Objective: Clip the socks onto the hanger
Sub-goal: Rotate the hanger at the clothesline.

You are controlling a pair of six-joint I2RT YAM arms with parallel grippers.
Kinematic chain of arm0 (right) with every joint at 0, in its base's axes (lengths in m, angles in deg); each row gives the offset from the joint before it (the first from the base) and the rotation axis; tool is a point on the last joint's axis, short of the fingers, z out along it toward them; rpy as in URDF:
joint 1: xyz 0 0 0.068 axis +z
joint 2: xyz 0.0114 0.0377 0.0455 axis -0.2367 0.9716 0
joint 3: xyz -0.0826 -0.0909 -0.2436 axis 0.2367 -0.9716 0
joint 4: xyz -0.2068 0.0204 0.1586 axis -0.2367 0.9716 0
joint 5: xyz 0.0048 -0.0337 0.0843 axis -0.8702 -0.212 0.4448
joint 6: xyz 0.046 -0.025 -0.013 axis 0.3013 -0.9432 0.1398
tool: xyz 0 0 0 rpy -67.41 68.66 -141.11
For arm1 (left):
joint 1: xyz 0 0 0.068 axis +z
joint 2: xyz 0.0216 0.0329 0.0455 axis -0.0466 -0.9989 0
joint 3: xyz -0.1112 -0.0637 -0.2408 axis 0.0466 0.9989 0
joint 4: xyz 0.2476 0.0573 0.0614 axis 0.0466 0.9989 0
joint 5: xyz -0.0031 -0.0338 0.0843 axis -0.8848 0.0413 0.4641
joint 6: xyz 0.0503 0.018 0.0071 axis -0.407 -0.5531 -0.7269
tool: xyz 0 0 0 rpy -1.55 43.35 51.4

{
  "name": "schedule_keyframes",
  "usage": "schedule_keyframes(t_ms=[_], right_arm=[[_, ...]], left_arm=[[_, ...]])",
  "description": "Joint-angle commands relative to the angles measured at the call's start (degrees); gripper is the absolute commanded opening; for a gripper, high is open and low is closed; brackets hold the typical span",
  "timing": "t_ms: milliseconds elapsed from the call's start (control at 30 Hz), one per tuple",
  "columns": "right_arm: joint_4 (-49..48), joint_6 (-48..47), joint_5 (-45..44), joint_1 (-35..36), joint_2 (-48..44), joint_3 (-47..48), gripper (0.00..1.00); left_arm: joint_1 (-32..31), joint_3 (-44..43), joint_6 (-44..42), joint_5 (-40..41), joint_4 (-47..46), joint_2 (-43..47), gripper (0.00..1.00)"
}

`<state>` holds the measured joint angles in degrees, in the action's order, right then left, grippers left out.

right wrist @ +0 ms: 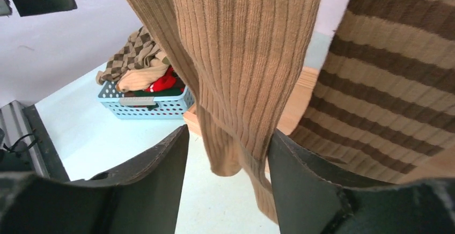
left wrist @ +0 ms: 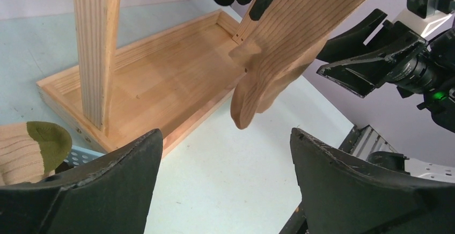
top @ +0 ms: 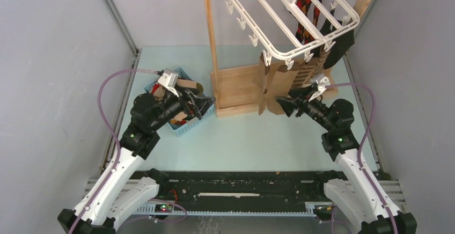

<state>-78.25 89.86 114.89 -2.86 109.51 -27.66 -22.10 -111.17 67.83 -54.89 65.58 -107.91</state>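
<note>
The white hanger (top: 290, 27) hangs from the wooden rail with several socks clipped on. A plain tan sock (right wrist: 241, 57) dangles between the fingers of my right gripper (right wrist: 229, 132). It brushes the right finger while a gap stays on the left side, so the jaws are open. A brown-striped sock (right wrist: 386, 83) hangs just to the right of it. My left gripper (left wrist: 225, 134) is open and empty over the table, facing the tan sock (left wrist: 279, 57) and the right gripper (left wrist: 365, 67). More socks (right wrist: 134, 57) lie piled in the basket.
The blue mesh basket (top: 185, 128) sits under my left arm. The wooden stand's tray base (left wrist: 161, 78) and upright post (left wrist: 96, 46) stand between the arms. Black and red argyle socks (top: 308, 22) hang at the hanger's far side.
</note>
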Motion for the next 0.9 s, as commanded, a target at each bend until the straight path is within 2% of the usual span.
schedule_keyframes(t_ms=[0, 100, 267, 333, 433, 767, 867], right_arm=[[-6.36, 3.51, -2.3, 1.21, 1.92, 2.8, 0.59], [-5.88, 3.9, -2.27, 1.23, 1.69, 3.6, 0.45], [-4.63, 5.13, -3.92, 0.52, 0.52, 3.94, 0.11], [-3.9, 5.7, -4.09, -0.08, 0.31, 4.31, 0.04], [-3.06, 6.57, -4.14, -1.63, -0.48, 4.72, 0.0], [5.68, 4.85, -2.42, -10.39, -5.13, 5.88, 0.0], [8.47, 3.74, -2.19, -15.06, -5.8, 6.02, 0.0]], left_arm=[[0.39, -0.6, -0.4, -1.79, -2.61, -1.6, 0.92], [0.43, -0.99, -0.62, -2.03, -2.6, -1.72, 0.91], [0.43, -0.65, -0.93, -1.85, -2.6, -1.58, 0.91], [0.43, -0.78, -0.97, -1.98, -2.59, -1.66, 0.91], [0.43, -0.95, -1.35, -2.47, -2.62, -1.77, 0.9], [0.43, -0.65, -3.33, -2.88, -2.58, -0.97, 0.9], [0.43, -0.71, -3.88, -3.23, -2.61, -1.05, 0.9]])
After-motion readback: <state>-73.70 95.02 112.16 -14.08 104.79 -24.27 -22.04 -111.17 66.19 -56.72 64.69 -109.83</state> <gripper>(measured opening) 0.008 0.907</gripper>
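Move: The plain brown sock on the hanger's second near clip hangs between the right gripper's open fingers, its middle about 1 cm ahead, level left-right, and 4 cm above. From the right hand, the end brown sock is about 5 cm ahead, 7 cm left and 4 cm higher; the striped sock is roughly 7 cm ahead, 5 cm right and 5 cm higher. From the left hand, the sock to grip lies some 4 cm ahead and 23 cm right, about level in height. Close the right gripper from about two-thirds open to fully shut, pinching the edge of the second plain brown sock, and start lifting as the fingers come together. Keep that pinch and draw the sock to the right, about 6 cm in all and some 3 cm up, away from the end brown sock, yawing the hand roughly 15 degrees clockwise as it goes. ##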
